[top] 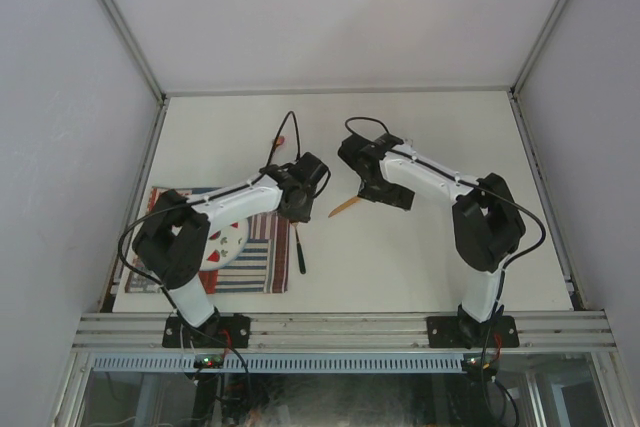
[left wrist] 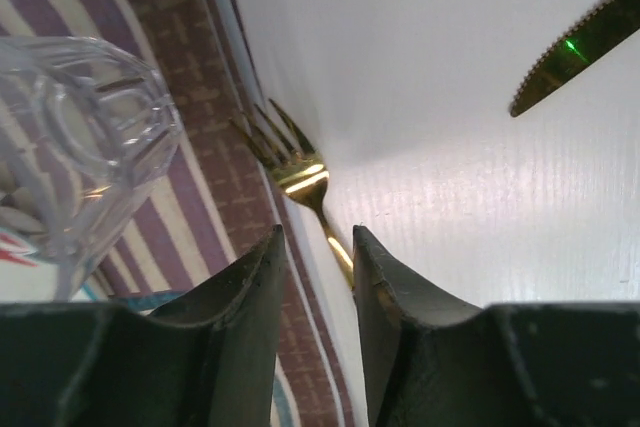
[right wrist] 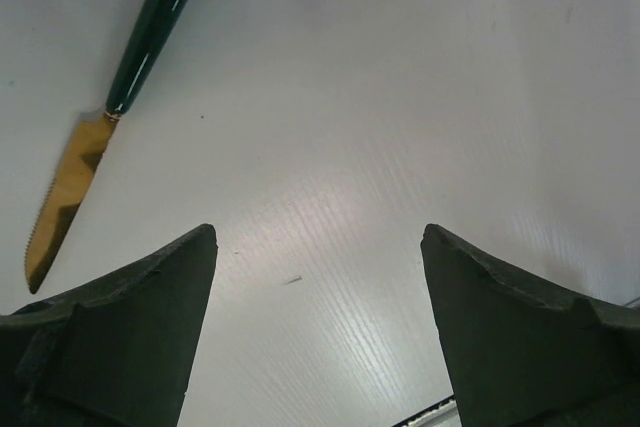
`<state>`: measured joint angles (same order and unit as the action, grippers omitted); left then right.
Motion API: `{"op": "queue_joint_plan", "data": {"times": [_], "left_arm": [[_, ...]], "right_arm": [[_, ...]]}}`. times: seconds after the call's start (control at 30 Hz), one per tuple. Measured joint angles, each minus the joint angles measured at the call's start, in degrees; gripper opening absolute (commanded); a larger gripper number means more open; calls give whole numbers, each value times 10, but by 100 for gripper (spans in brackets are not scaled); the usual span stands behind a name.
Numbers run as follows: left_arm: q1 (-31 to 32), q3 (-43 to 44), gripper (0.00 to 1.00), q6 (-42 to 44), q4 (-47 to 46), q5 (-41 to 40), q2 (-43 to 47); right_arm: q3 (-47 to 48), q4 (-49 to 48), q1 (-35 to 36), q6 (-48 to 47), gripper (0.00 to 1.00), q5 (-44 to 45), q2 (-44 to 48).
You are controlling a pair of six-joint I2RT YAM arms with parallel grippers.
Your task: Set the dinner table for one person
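Observation:
On the off-white dinner table (top: 430,137) a striped placemat (top: 262,259) carries a white plate (top: 228,240) with red marks. A gold fork (left wrist: 300,177) with a dark handle (top: 300,252) lies along the mat's right edge. My left gripper (left wrist: 315,232) hangs low over the fork's neck, which runs beside the right finger. Its jaws are narrowly apart and the left finger stands clear of the fork. A gold serrated knife (right wrist: 130,67) with a dark green handle lies on the table (right wrist: 420,97) between the arms. My right gripper (right wrist: 315,232) is wide open over bare tabletop, with nothing between its fingers.
A clear drinking glass (left wrist: 85,137) stands on the placemat (left wrist: 190,77) just left of the fork's tines. The knife's blade tip (left wrist: 575,47) points in from the right. Aluminium rails (top: 340,327) edge the table, and grey walls close in on both sides.

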<state>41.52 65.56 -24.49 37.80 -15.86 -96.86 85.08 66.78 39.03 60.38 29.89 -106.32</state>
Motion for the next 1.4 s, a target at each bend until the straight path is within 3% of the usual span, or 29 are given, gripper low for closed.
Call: {"op": "queue_joint_plan", "data": {"times": [0.3,0.53,1.07,1.1,1.17,1.4], "left_arm": [[12,4,38,-22,6,10,-23],[13,-56,38,-8,-4,13,5],[13,-52,35,-10,-25,34,-30],[13,-50,31,-9,-26,35,-32],[13,-45,2,-9,-29,36,-36],[14,-10,0,8,-38,31,-68]], "right_arm": [[0,23,1,-12,84,5,-12],[0,20,1,-22,84,2,-31],[0,19,3,-28,84,-2,-40],[0,19,3,-28,84,-2,-40],[0,18,2,-30,84,-2,-41],[2,18,0,-33,84,-5,-52]]}}
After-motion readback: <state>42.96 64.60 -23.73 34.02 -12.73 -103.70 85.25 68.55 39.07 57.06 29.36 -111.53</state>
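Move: The fork lies nearly straight fore-and-aft below the left hand, its middle about 4 cm back, 1 cm right and 5 cm below. The glass stands some 9 cm left and 5 cm ahead of the left hand; the knife's middle is about 16 cm right and 8 cm ahead. The plate is roughly 22 cm left and 1 cm back. From the right hand, the fork is about 22 cm left, 7 cm back and 8 cm below. The left hand, its fingers part open, sinks about 4 cm while drawing back some 3 cm over the fork towards its handle, then eases about 2 cm forward and to the right as the fingers shut and pinch the fork at its neck, just ahead of the handle. Meanwhile the right hand, wide open and empty, drifts about 1 cm back and sinks some 2.5 cm beside the knife. ##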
